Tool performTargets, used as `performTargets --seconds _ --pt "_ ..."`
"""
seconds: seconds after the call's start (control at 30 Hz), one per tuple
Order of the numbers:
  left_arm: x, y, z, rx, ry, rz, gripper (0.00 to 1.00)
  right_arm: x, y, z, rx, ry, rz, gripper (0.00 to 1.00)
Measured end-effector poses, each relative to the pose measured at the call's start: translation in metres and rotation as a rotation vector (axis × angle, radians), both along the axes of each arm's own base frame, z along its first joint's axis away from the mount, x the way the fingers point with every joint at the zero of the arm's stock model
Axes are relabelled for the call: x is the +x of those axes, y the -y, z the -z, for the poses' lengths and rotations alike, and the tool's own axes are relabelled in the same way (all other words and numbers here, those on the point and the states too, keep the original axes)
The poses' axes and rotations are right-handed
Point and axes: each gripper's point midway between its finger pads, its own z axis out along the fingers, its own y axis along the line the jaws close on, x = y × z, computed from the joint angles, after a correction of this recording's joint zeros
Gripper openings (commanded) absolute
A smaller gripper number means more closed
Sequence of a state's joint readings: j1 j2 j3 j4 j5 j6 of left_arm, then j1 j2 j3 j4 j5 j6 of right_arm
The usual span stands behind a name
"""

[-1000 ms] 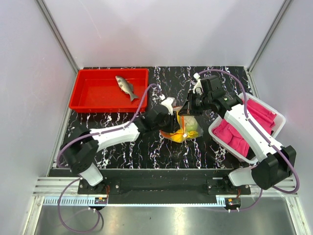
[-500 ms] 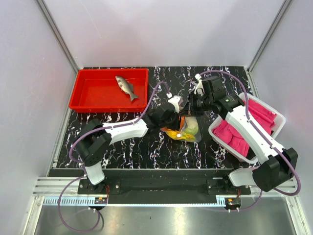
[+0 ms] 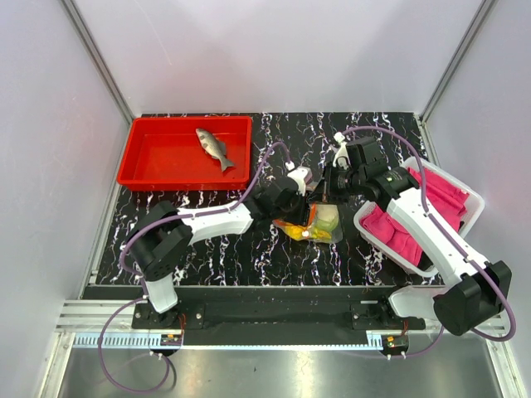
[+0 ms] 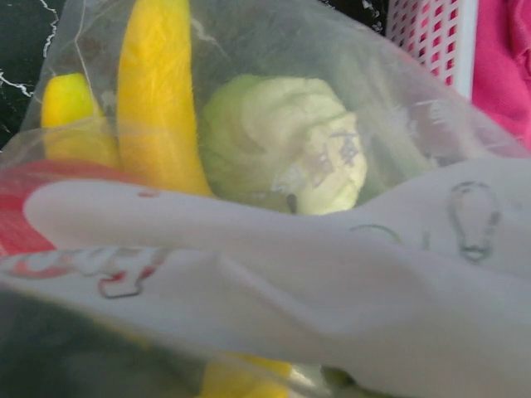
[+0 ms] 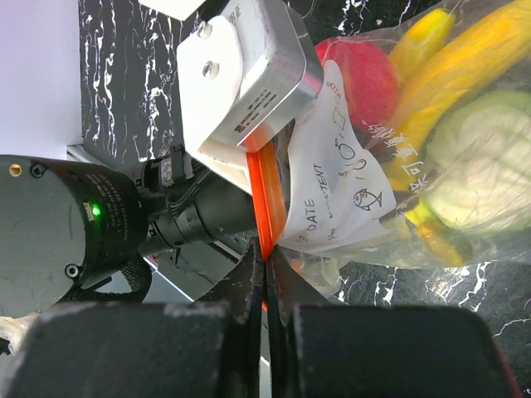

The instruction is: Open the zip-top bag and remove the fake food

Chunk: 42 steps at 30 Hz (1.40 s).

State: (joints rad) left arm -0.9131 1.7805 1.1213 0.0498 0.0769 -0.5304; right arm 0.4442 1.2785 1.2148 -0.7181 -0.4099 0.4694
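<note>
The zip-top bag [image 3: 319, 222] lies at mid-table, holding a yellow banana bunch [image 5: 465, 58], a red round fruit [image 5: 361, 75] and a green piece [image 5: 489, 157]. My right gripper [image 5: 265, 259] is shut on the upper end of the bag's orange-red zip strip [image 5: 264, 195]. My left gripper [image 5: 241, 83] sits at the strip's lower end, its jaws partly open at the mouth. In the top view the left gripper [image 3: 305, 184] and right gripper [image 3: 326, 189] meet over the bag's far edge. The left wrist view is filled by the bag [image 4: 332, 274]; its own jaws are hidden. A grey-silver fish [image 3: 212, 146] lies apart.
The fish lies in a red tray [image 3: 133, 157] at the far left. A white bin [image 3: 362, 225] of pink cloth [image 3: 440, 195] stands right of the bag, its wall close by in the left wrist view [image 4: 423, 33].
Both grippers and the bag have stayed almost in place. The left arm has stretched further toward the bag. The fish and tray have not moved.
</note>
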Motion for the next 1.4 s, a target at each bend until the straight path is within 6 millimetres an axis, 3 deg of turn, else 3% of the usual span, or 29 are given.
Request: performTargets --seconds 0.13,0.43,0.67,1.1,1.4 --pt "0.001 -0.002 0.003 0.015 0.002 -0.013 0.35 0.0 0.0 0.001 0.0 0.002 0.001 0.0" --pt "0.004 -0.009 0.004 0.054 0.018 -0.048 0.01 0.001 0.001 0.002 -0.002 0.005 0.005 0.0" --pt "-0.003 -0.024 -0.012 0.082 0.017 -0.061 0.0 0.0 0.003 0.006 -0.005 0.005 0.009 0.0" --pt "-0.006 -0.039 -0.086 -0.019 0.134 -0.078 0.0 0.001 0.012 0.015 -0.037 0.009 0.045 0.0" --pt "-0.028 -0.051 -0.136 -0.163 0.243 -0.008 0.0 0.003 0.015 0.017 -0.049 0.013 0.061 0.0"
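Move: My left fingers are half open inside the bag's mouth. The banana I'm about to shut on lies right at them, its middle about 2 cm back, 2 cm left and 2 cm lower. The apple is some 4 cm ahead and 2 cm left, the long yellow fruit 4 cm ahead and 2 cm right, the cabbage 4 cm ahead and 6 cm right, all about 3 cm below. From my right hand the banana lies roughly level fore and aft, 7 cm left, 12 cm down. I shut my left fingers on the stem end of the banana, easing slightly left as they close, then lift it up out of the bag's mouth, about 13 cm, drifting some 5 cm left and a little back late on while the fingertips tip upward some 15 degrees. My right hand keeps pinching the bag's orange zip edge high, sinking and shifting right only a centimetre or two. ##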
